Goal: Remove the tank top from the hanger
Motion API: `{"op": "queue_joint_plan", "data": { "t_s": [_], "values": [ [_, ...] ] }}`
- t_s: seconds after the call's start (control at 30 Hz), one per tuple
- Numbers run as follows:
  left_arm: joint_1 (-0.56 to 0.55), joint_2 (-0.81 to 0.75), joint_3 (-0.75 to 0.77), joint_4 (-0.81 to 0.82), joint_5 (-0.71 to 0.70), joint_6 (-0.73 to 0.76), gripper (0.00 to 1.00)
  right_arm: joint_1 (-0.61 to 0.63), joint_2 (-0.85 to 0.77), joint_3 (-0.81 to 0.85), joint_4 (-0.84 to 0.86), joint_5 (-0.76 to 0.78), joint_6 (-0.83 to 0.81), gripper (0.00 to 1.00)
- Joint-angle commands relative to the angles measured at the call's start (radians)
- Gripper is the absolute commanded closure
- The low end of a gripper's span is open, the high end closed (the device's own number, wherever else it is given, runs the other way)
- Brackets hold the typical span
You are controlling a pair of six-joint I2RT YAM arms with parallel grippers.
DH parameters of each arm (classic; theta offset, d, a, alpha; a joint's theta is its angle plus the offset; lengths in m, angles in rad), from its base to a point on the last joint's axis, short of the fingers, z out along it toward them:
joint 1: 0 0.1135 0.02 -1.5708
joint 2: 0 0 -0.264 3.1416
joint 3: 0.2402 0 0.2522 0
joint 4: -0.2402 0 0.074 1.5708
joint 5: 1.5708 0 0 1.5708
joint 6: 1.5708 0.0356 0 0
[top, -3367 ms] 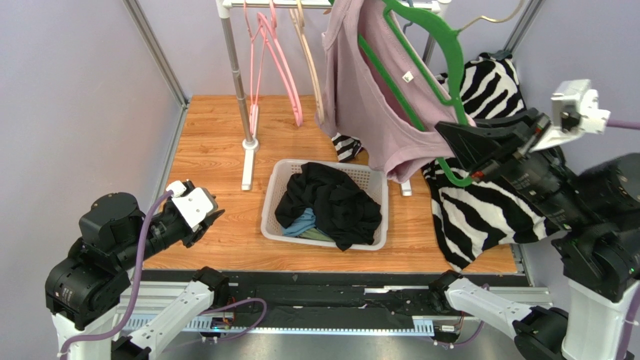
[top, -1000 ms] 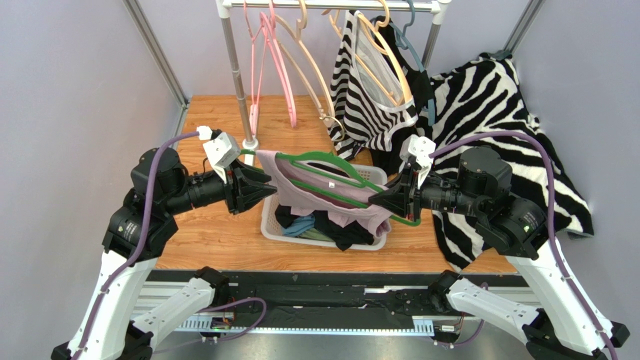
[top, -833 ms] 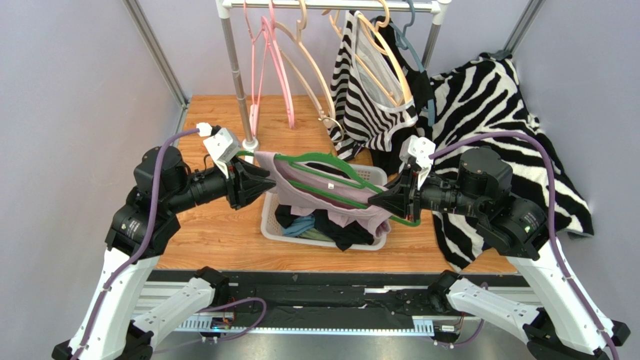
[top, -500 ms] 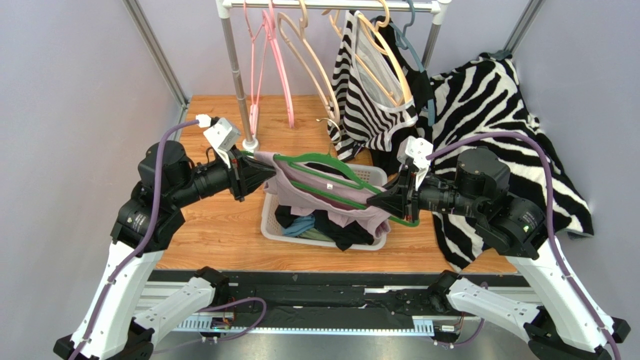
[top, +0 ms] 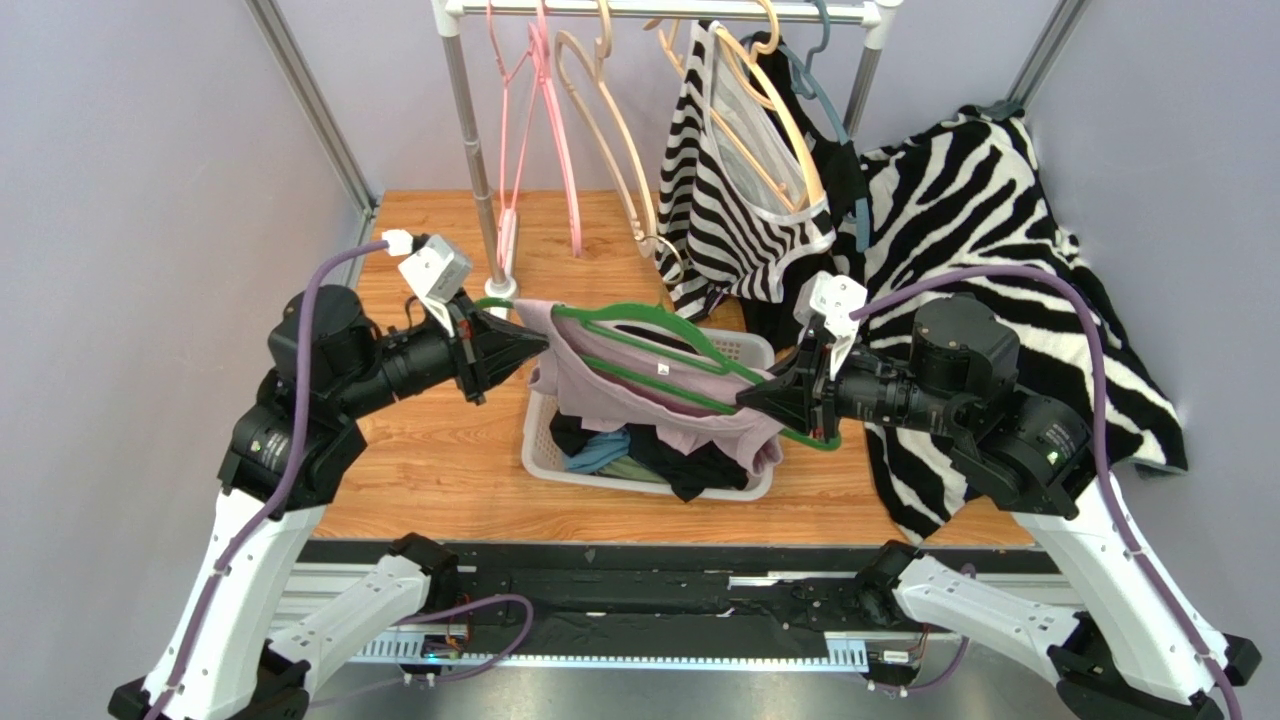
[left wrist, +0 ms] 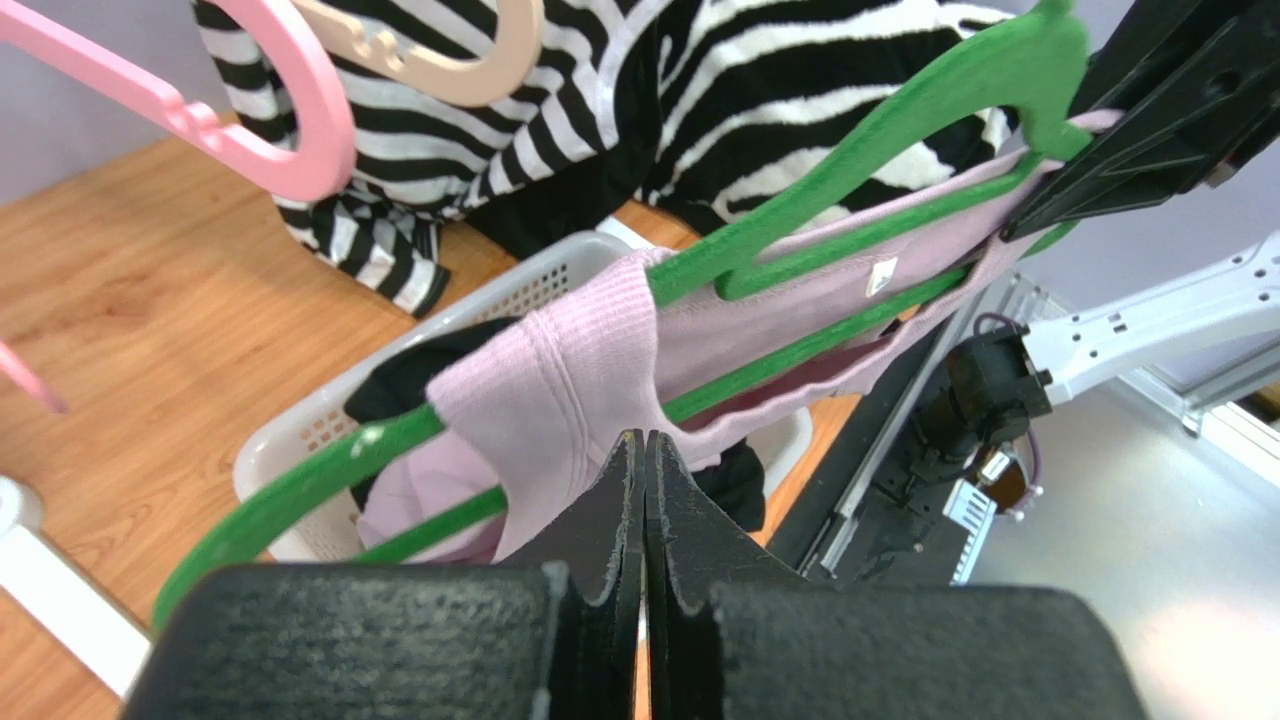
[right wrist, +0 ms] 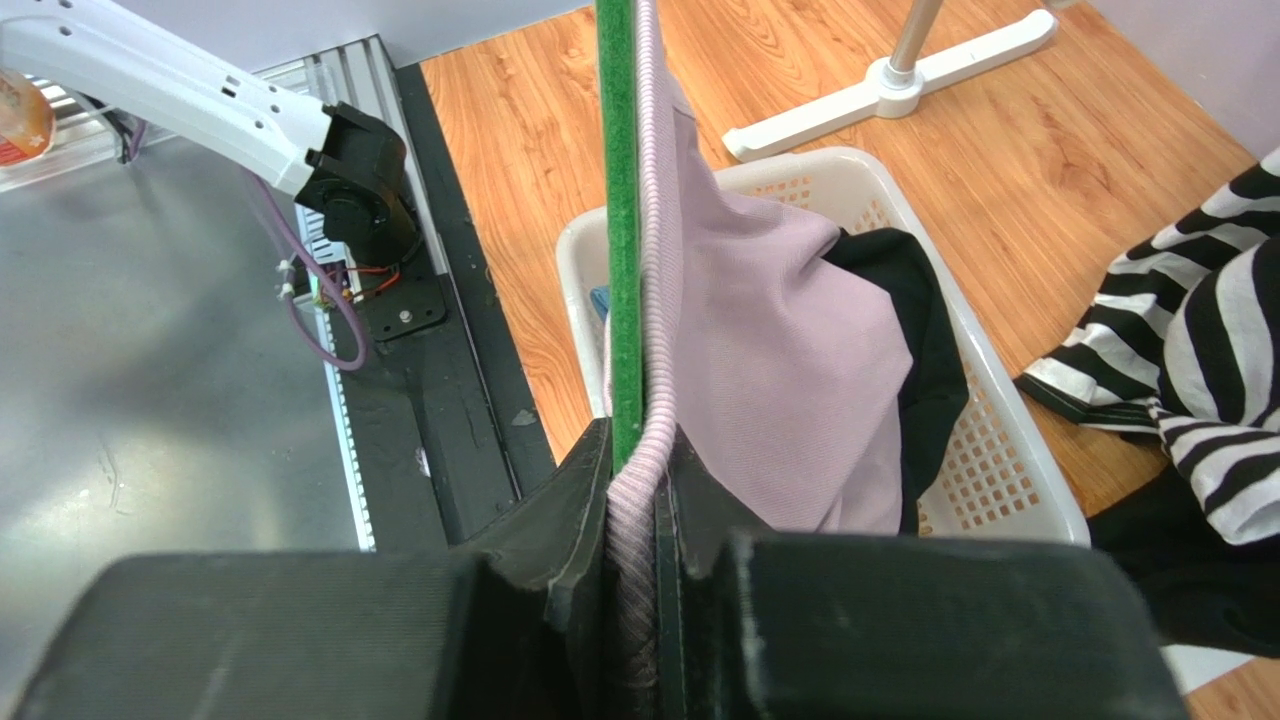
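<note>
A pale pink tank top (top: 661, 393) hangs on a green hanger (top: 646, 323) that lies almost level above the basket. My right gripper (top: 747, 398) is shut on the hanger's right end together with the top's ribbed edge; the right wrist view shows the hanger (right wrist: 618, 225) and the pink fabric (right wrist: 751, 345) running into that gripper (right wrist: 634, 480). My left gripper (top: 534, 342) is shut at the top's left strap. In the left wrist view its tips (left wrist: 643, 443) meet at the bunched pink fabric (left wrist: 571, 390); no cloth shows between the jaws. The hanger (left wrist: 842, 195) slants across behind.
A white basket (top: 544, 435) with black clothes (top: 684, 462) sits under the hanger. Behind stands a clothes rack (top: 473, 150) with pink hangers (top: 526, 90) and a zebra garment (top: 744, 180). A large zebra cloth (top: 977, 195) drapes at the right.
My left gripper's jaws have closed at the tank top's left strap, and that wrist has risen slightly. Earlier the right arm brought the hanger down from the rack; it now holds still.
</note>
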State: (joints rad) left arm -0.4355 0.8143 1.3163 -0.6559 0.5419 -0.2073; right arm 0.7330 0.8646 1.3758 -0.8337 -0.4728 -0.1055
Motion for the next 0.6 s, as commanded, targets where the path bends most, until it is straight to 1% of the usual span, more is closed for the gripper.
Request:
{"op": "queue_joint_plan", "data": {
  "t_s": [0.0, 0.03, 0.07, 0.1, 0.17, 0.27, 0.3, 0.33, 0.4, 0.57],
  "values": [
    [0.023, -0.059, 0.038, 0.007, 0.015, -0.026, 1.0, 0.008, -0.038, 0.046, 0.027, 0.031, -0.02, 1.0],
    [0.026, -0.064, 0.031, 0.009, 0.016, -0.03, 0.96, 0.008, -0.038, 0.049, 0.025, 0.034, -0.019, 1.0],
    [0.026, -0.069, 0.021, 0.009, 0.018, -0.038, 0.86, 0.008, -0.036, 0.054, 0.024, 0.039, -0.017, 1.0],
    [0.026, -0.07, 0.003, 0.01, 0.018, -0.053, 0.72, 0.006, -0.035, 0.065, 0.022, 0.037, -0.016, 1.0],
    [0.029, -0.066, -0.014, 0.022, 0.03, -0.078, 0.69, 0.008, -0.029, 0.072, 0.021, 0.031, -0.013, 1.0],
    [0.029, -0.052, -0.034, 0.048, 0.062, -0.122, 0.55, 0.008, -0.026, 0.077, 0.027, 0.022, -0.003, 1.0],
    [0.029, -0.044, -0.037, 0.062, 0.075, -0.132, 0.47, 0.008, -0.024, 0.078, 0.03, 0.019, 0.001, 1.0],
    [0.029, -0.04, -0.041, 0.07, 0.091, -0.141, 0.43, 0.008, -0.021, 0.078, 0.034, 0.014, 0.004, 1.0],
    [0.03, -0.027, -0.046, 0.087, 0.099, -0.159, 0.38, 0.008, -0.016, 0.078, 0.038, 0.007, 0.013, 1.0],
    [0.038, -0.02, -0.046, 0.102, 0.087, -0.156, 0.35, 0.006, -0.018, 0.075, 0.041, -0.007, 0.024, 1.0]
  ]
}}
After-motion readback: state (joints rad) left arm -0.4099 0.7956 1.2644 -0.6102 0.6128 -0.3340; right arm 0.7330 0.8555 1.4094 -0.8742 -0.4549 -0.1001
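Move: The tank top's left strap, still looped over the green hanger, lies about 3 cm ahead of the left hand's shut fingertips, 1 cm to the right and 3 cm lower. The hanger's left end is some 4 cm ahead and 6 cm to the left, also 3 cm lower; the basket's middle is roughly 4 cm ahead, 12 cm to the right and 30 cm below. From the right hand, that left strap is about 7 cm ahead, 20 cm to the left and level. The left strap is being lined up for a fresh grasp: the left hand, closed on nothing, backs off from it about 3 cm, back and up with some left, starting to open, then comes down to the right and slightly forward, nearly to its starting place, rolling some 10 degrees and spreading the fingers wide. The right hand stays nearly in place, keeping its pinch on the other strap and the hanger. ##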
